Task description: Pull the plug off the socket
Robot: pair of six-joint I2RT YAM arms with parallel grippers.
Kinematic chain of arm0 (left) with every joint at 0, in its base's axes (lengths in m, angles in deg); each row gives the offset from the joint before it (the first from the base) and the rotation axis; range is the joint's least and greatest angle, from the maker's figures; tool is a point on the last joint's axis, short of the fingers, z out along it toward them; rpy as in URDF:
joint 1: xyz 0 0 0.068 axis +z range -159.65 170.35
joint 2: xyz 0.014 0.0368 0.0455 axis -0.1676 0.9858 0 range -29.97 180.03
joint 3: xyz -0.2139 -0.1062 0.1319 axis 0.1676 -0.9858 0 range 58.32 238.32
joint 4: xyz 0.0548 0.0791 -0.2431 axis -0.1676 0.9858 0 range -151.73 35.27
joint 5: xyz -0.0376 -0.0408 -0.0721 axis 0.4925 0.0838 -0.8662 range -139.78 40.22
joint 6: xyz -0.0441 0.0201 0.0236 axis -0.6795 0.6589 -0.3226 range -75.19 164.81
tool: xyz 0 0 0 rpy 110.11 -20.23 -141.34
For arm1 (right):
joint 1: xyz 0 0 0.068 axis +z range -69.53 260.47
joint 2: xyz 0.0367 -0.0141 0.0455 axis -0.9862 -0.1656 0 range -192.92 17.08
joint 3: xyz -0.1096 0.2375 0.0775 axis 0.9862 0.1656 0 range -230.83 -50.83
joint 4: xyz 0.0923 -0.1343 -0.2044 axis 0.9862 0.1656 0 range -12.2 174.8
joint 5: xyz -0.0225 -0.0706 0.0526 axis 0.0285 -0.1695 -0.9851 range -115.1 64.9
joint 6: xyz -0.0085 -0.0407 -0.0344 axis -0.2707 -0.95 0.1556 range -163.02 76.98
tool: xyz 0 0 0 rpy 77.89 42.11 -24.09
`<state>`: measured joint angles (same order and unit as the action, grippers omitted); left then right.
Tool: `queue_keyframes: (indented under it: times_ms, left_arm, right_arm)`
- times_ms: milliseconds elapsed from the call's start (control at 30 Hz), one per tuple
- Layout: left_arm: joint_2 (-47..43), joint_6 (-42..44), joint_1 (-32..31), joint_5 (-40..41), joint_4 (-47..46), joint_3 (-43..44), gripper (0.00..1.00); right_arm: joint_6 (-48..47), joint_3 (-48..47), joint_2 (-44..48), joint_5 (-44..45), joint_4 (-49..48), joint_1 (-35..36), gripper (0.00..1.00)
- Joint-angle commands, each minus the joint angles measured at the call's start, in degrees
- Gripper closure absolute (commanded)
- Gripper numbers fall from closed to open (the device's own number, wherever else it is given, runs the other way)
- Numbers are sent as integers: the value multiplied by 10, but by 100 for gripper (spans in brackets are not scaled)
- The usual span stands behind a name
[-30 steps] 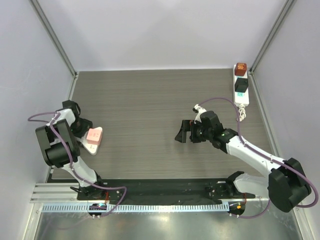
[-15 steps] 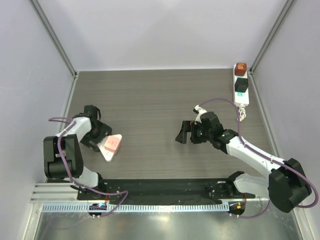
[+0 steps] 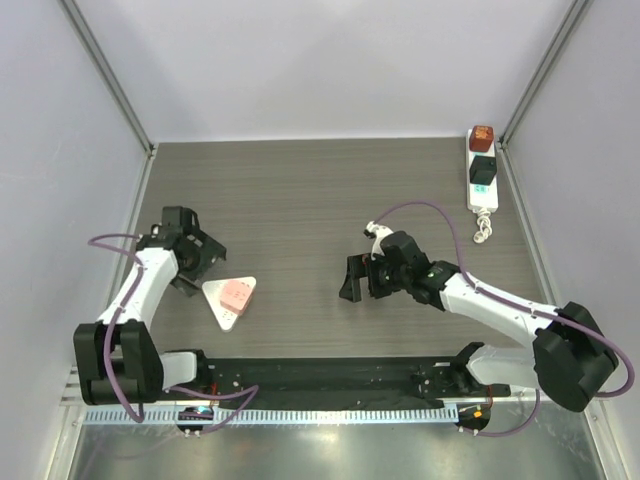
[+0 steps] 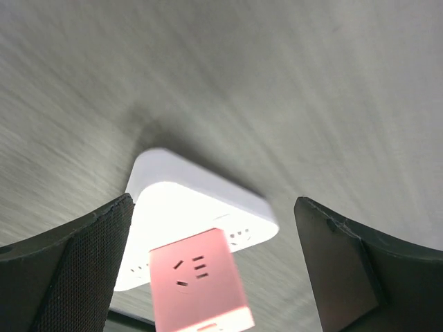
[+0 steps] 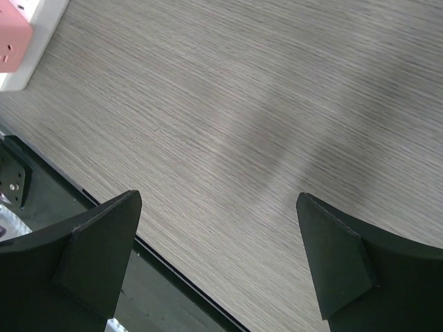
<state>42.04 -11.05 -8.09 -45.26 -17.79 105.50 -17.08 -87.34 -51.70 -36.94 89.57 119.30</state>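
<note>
A long white power strip lies at the far right edge of the table, with its knotted cord at the near end. Two plugs sit in it: a red-brown one at the far end and a black one beside it. My right gripper hangs open over bare table in the middle, well short of the strip. On the left, my left gripper is open and holds nothing.
The socket, a white triangular plate carrying a pink plug with outlet holes, lies just right of the left gripper, between its spread fingers in the left wrist view. The pink plug also shows in the right wrist view. A black rail runs along the near edge.
The triangular plate with the pink plug has slid right and nearer, and the left arm has stretched out behind it. The right gripper has shifted left and slightly nearer.
</note>
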Motion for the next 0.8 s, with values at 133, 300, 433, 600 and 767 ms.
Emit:
queue_keyframes:
  times_ms: [133,300,433,600,767]
  left_arm:
    - [-33,61,96,-113,-13,-11,0]
    - [-103,31,140,-157,-91,-110,0]
    - [-149,11,139,-134,-101,-143,0]
    - [-144,-13,140,-170,-153,-193,0]
    - [-122,-27,126,-206,-230,-211,3]
  right_arm:
    - [-8,-61,-22,87,-11,76,0]
    - [-18,-105,-50,70,0,106,0]
    - [-22,-114,-56,74,4,127,0]
    - [-11,-109,-60,80,4,133,0]
    - [4,-105,-54,87,3,136,0]
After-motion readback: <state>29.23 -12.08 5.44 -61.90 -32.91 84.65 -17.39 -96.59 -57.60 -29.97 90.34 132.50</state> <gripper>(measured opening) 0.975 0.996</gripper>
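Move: The pink plug, on its white triangular socket, sits about 6 cm to the right of the left gripper, 4 cm back and some 4 cm below it. The socket's middle is about 5 cm to the right, 6 cm back and 6 cm below that gripper. From the right gripper the plug lies roughly 29 cm to the left, 2 cm back and 5 cm down. Lift the left gripper a couple of centimetres and swing it slightly left, then bring it back and down about 5 cm each from that high point, to low beside the plug at the socket's left corner. Tilt it some 15 degrees so the fingertips lean more rightward and forward, fingers wide open. Meanwhile carry the open right gripper about 6 cm left towards the plug, rising a little. ##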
